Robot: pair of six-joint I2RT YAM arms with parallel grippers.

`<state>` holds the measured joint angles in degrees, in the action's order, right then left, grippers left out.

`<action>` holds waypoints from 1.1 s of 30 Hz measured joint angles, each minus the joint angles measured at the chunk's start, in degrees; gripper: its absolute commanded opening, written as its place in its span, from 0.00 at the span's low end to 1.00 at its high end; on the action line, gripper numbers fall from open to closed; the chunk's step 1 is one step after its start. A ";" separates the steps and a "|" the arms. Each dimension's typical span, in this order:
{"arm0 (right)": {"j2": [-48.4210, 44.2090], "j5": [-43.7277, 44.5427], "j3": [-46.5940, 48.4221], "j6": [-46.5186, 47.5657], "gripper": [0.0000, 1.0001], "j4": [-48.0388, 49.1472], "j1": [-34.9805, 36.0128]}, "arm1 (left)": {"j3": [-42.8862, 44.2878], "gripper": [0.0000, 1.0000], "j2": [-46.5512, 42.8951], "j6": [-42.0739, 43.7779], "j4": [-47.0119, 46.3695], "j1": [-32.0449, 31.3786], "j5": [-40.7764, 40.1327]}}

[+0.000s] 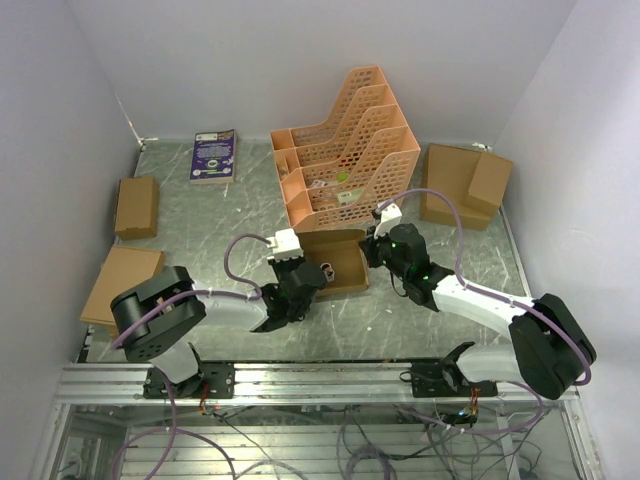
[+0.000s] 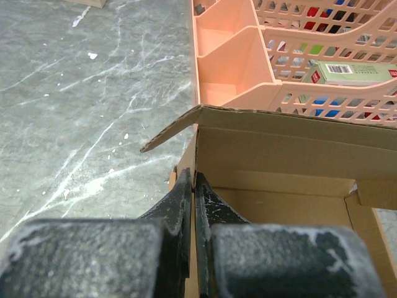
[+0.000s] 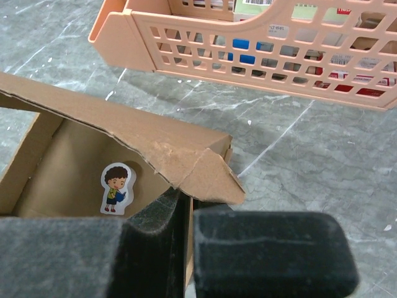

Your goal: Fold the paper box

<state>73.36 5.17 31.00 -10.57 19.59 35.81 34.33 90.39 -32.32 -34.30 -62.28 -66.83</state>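
The paper box [image 1: 338,262] is a shallow open brown cardboard tray on the table, just in front of the orange rack. My left gripper [image 1: 310,282] is shut on its left side wall. In the left wrist view the fingers [image 2: 183,197] pinch that thin wall [image 2: 196,155], and a loose flap [image 2: 177,131] sticks out at the corner. My right gripper [image 1: 373,250] is shut on the right side wall. In the right wrist view the fingers [image 3: 162,218] clamp the wall under a creased flap [image 3: 205,174]. A boy sticker [image 3: 115,188] shows inside the box [image 3: 74,155].
The orange lattice file rack [image 1: 345,150] stands right behind the box, close to both grippers [image 2: 236,56] [image 3: 260,43]. Ready-made cardboard boxes lie at the left [image 1: 136,206], front left [image 1: 120,285] and back right [image 1: 465,185]. A purple book [image 1: 214,156] lies at the back.
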 measured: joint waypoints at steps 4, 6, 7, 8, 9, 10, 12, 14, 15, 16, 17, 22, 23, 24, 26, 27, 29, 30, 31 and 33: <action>0.00 -0.13 0.00 0.09 0.00 -0.44 0.00 | -1.62 0.07 -0.37 -1.95 -0.20 -0.57 0.50; 0.00 -0.35 0.02 0.17 0.00 -1.07 0.00 | -2.64 0.07 -0.37 -2.10 -0.63 -1.38 0.59; -0.02 -0.48 0.02 0.31 0.00 -1.33 0.00 | -3.10 0.07 -0.37 -2.03 -0.94 -2.03 0.59; -0.13 -0.61 0.02 0.48 0.00 -1.84 0.00 | -3.30 0.07 -0.37 -1.90 -1.03 -2.54 0.42; -0.33 -0.72 0.02 0.68 0.00 -2.43 0.00 | -3.39 0.07 -0.37 -1.70 -1.03 -2.97 0.20; -0.63 -0.90 0.02 0.83 0.00 -3.13 0.00 | -3.41 0.07 -0.37 -1.53 -1.01 -3.41 -0.09; -1.36 -1.20 0.02 1.16 0.00 -4.37 0.00 | -3.50 0.07 -0.37 -1.25 -0.98 -4.02 -0.66; -2.08 -1.55 0.02 1.42 0.00 -5.14 0.00 | -3.82 0.07 -0.37 -1.11 -1.03 -4.59 -0.98; -2.32 -1.66 0.02 1.62 0.00 -5.51 0.00 | -4.02 0.07 -0.39 -1.09 -1.03 -4.85 -1.07; -2.47 -1.81 0.02 1.77 0.00 -5.86 0.00 | -4.20 0.08 -0.39 -1.09 -1.01 -5.14 -1.14; -2.58 -1.97 0.02 1.97 0.00 -6.23 0.00 | -4.31 0.10 -0.42 -1.09 -0.98 -5.42 -1.20; -4.04 -3.04 0.04 3.78 0.08 -8.57 0.04 | -5.14 0.18 -1.29 -1.42 0.04 -6.86 -1.33; -4.44 -3.37 0.04 4.11 0.10 -9.03 0.13 | -5.40 0.19 -1.46 -1.66 0.09 -7.10 -1.31; -4.79 -3.74 0.04 4.42 0.13 -9.53 0.26 | -5.66 0.21 -1.57 -1.95 0.15 -7.37 -1.27; -5.18 -4.52 0.04 5.07 0.22 -10.54 0.48 | -6.05 0.25 -1.81 -2.69 0.63 -7.72 -1.03; -5.31 -4.85 0.04 5.51 0.24 -11.15 0.63 | -6.10 0.28 -2.03 -3.02 1.01 -7.82 -0.83; -5.60 -5.35 0.04 5.95 0.30 -11.87 0.74 | -6.14 0.35 -2.49 -3.37 1.33 -7.98 -0.50; -5.90 -5.66 0.04 6.32 0.33 -12.41 0.81 | -6.16 0.37 -2.82 -3.65 1.51 -8.09 -0.20; -6.32 -5.90 0.04 6.62 0.36 -13.00 0.90 | -6.19 0.38 -3.17 -3.80 1.66 -8.17 0.07; -7.21 -6.29 0.04 7.23 0.46 -14.03 1.07 | -6.23 0.40 -3.82 -4.24 1.92 -8.33 0.57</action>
<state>66.15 -1.13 31.05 -3.33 5.56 36.88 28.10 86.56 -36.56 -32.38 -70.61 -66.26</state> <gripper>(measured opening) 0.346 0.367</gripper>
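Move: At the lid's two corners, both hands already hold the raised lid's free edge near its tabs; its middle is about 8 cm right of the left hand and 8 cm left of the right hand. The open box it goes over is centred some 4 cm back and 5 cm below each hand, about 8 cm right of the left hand and 8 cm left of the right. The boy sticker inside is roughly 4 cm back and 7 cm right of the left hand, 6 cm down; the orange rack's middle stands about 20 cm beyond and 12 cm right. Drawing the lid back towards the robot together, the left hand comes back about 5 cm and sinks some 2 cm, while the right comes back about 4 cm and sinks slightly, turning roughly 10 degrees counter-clockwise. Late in the pull both grippers open about a third of their range, letting go of the corner tabs while still straddling the edge. ##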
